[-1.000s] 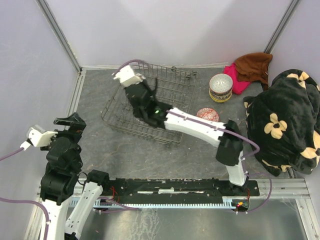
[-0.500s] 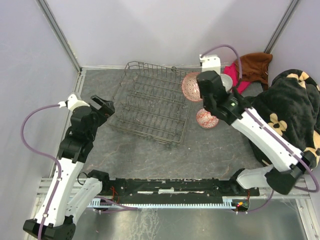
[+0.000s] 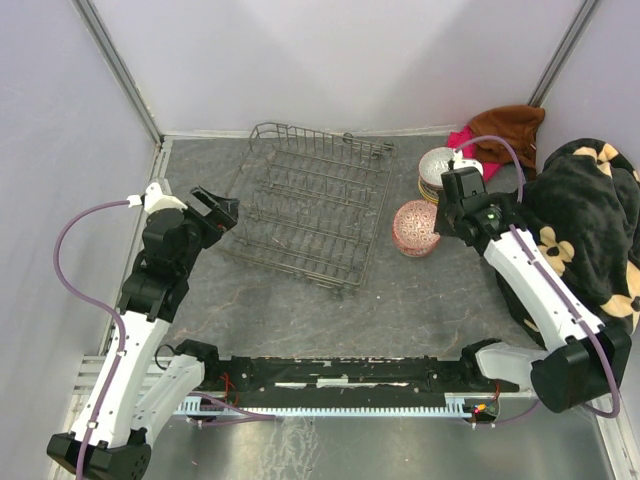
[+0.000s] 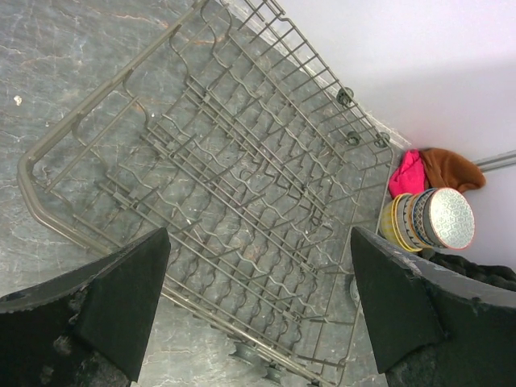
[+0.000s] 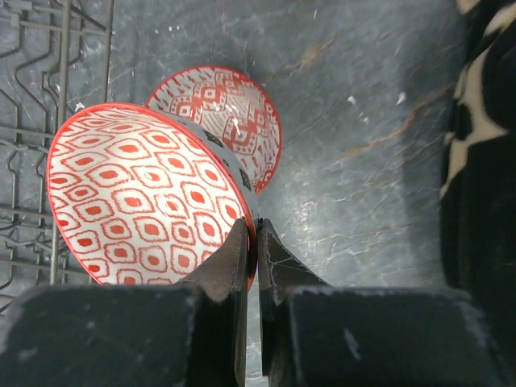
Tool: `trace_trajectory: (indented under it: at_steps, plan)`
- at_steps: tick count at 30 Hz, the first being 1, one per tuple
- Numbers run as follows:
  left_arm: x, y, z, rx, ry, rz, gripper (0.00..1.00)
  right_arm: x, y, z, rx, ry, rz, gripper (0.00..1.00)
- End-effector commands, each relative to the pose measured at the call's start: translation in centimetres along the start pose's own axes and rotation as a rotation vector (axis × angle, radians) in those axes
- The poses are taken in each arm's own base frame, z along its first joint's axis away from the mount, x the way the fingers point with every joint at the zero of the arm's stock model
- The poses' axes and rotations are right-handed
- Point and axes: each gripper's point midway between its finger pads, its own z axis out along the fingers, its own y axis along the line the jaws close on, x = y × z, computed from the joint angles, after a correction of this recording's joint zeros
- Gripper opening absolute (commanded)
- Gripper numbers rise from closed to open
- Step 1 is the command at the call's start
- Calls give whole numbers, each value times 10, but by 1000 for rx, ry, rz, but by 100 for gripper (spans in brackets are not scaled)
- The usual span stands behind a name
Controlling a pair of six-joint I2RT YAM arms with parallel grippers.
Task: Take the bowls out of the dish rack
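The grey wire dish rack [image 3: 310,215] stands mid-table with no bowl in it; the left wrist view looks down on its prongs [image 4: 226,177]. My right gripper [image 3: 438,222] is shut on the rim of a red-and-white patterned bowl [image 5: 145,193], holding it tilted just above a second red bowl [image 5: 238,113] on the table, right of the rack. A stack of bowls [image 3: 440,170] stands behind them and also shows from the left wrist [image 4: 427,219]. My left gripper [image 3: 218,208] hovers at the rack's left edge, jaws wide open and holding nothing [image 4: 258,298].
A black blanket with cream flowers [image 3: 575,240] fills the right side, close to my right arm. Pink and brown cloths [image 3: 500,135] lie in the far right corner behind the bowl stack. Lilac walls close the table at the back and on the left.
My right arm went from the rack to its right side with the red bowl and lowered it over the red bowl on the table. The left arm moved to the rack's left edge.
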Motion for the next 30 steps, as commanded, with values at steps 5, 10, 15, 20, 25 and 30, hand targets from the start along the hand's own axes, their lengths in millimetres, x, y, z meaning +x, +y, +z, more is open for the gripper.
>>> trace_trajectory:
  at_steps: [5, 10, 15, 20, 25, 30]
  plan:
    - [-9, -12, -3, 56, -29, 16, 99, 4, 8, 40, -143, 36, 179, 1]
    - [-9, -11, -2, 49, -31, 16, 99, 12, -1, 62, -139, 74, 223, 1]
    - [-12, -10, -1, 38, -46, 13, 99, 15, -4, 79, -144, 97, 254, 1]
    - [-13, -8, 0, 29, -50, 13, 99, 21, -4, 93, -138, 123, 267, 1]
    - [-11, -7, 3, 21, -46, 14, 99, 25, -5, 101, -130, 136, 276, 1]
    - [-11, -6, 3, 18, -48, 13, 99, 30, -6, 103, -126, 146, 277, 1]
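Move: My right hand already holds the last bowl by its rim. The red-patterned bowl on the table lies about 4 cm ahead, 4 cm left and some 16 cm below it; the bowl stack stands about 11 cm farther out than that red-patterned bowl and 6 cm to its right. The dish rack's middle is roughly 27 cm left of my right hand and 10 cm ahead. From my left hand, the red-patterned bowl is some 38 cm right, 6 cm ahead, well below. I lower my right hand about 10 cm, quickly at first and then easing off, bringing the pinched bowl down towards the red-patterned bowl on the table. As it sinks I reach some 3 cm forward, tip the fingers about 10 degrees further down and roll the hand's left side up about 15 degrees, fingers keeping their hold on the rim. ##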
